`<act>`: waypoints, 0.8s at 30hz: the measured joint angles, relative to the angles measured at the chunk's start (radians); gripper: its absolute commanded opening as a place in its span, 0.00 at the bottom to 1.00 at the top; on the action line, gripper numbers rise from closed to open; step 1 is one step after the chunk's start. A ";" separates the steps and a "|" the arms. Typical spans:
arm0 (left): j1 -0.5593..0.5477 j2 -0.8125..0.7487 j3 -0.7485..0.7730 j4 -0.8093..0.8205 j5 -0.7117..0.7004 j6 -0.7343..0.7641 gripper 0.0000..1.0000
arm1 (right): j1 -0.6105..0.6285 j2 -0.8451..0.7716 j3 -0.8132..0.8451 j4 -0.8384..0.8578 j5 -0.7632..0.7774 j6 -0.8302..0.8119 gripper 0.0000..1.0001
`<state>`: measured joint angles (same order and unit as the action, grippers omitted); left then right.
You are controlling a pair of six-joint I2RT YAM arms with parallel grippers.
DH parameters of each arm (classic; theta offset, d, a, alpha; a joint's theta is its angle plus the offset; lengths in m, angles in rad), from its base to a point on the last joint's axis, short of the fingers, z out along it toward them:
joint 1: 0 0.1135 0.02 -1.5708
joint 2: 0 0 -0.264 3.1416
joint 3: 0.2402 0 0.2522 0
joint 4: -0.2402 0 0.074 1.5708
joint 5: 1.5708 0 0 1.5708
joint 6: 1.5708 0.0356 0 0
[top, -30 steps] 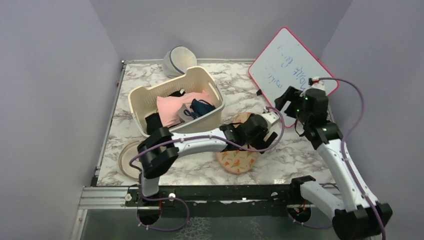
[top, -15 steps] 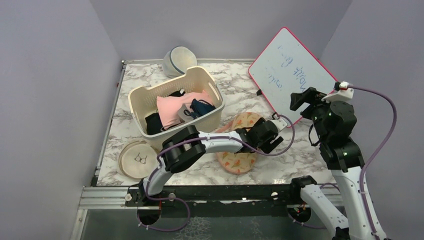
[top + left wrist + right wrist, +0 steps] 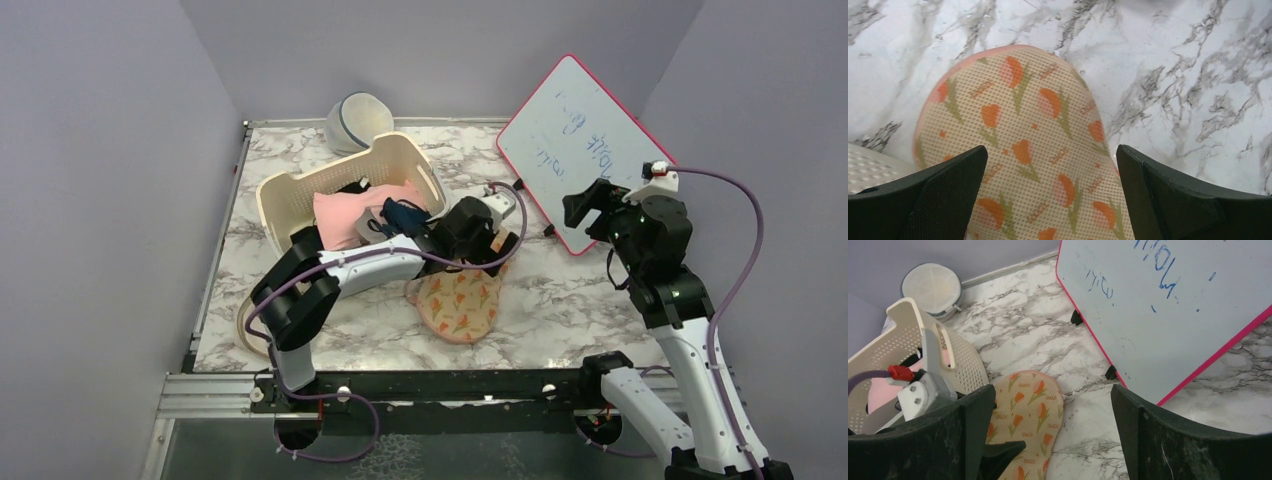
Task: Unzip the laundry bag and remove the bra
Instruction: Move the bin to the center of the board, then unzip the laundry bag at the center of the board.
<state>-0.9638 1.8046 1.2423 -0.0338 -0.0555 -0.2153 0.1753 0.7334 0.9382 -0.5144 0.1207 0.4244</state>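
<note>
The laundry bag (image 3: 458, 303) lies flat on the marble table, peach with an orange-and-green print and pink edging. It fills the left wrist view (image 3: 1020, 115) and also shows in the right wrist view (image 3: 1030, 402). My left gripper (image 3: 478, 255) hovers over the bag's far end beside the basket. Its jaws stand wide open and empty (image 3: 1052, 157). My right gripper (image 3: 583, 208) is raised in front of the whiteboard, open and empty (image 3: 1053, 395). No zipper pull shows. The bra is hidden.
A cream basket (image 3: 300, 195) holds a pink garment (image 3: 345, 215) and a dark blue one (image 3: 405, 213). A round white mesh case (image 3: 358, 120) stands at the back. A pink-framed whiteboard (image 3: 590, 130) leans at the right. A cream disc (image 3: 246, 322) lies front left.
My left gripper has swung from the bag's right side to its far end by the basket, and the bag has shifted left. My right arm has risen and turned back slightly.
</note>
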 measured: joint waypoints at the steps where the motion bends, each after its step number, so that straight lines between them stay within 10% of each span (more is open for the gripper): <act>1: 0.014 -0.016 -0.010 0.002 0.006 -0.003 0.99 | 0.000 0.003 -0.002 0.000 -0.006 0.000 0.84; 20: 0.216 -0.145 -0.151 -0.045 0.041 -0.026 0.98 | 0.000 0.163 -0.144 0.057 -0.208 0.017 0.80; 24: 0.156 -0.138 -0.109 -0.059 0.059 -0.041 0.81 | 0.000 0.197 -0.156 0.051 -0.220 0.022 0.80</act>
<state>-0.8082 1.6669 1.1336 -0.0925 0.0032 -0.2562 0.1753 0.9306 0.7826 -0.4633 -0.0990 0.4465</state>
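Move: The bin's middle is about 29 cm to the left of my left hand and 7 cm farther out, nearly level with it; its right-hand end is much closer, beside my left wrist. The patterned pad lies about 11 cm below that hand, its middle 6 cm left and 2 cm back. The round container is some 23 cm beyond the bin. From my right hand the pad is about 19 cm left, 1 cm back and 27 cm down. With my left fingers staying wide open, I sweep that hand about 10 cm left and 4 cm forward, turning it some 10 degrees counter-clockwise, so the back of the wrist and forearm shoves the bin's near right side. Then I ease back about 3 cm right and slightly up. Meanwhile I lower my open right hand about 11 cm and a little left towards the pad, tipping it down. ##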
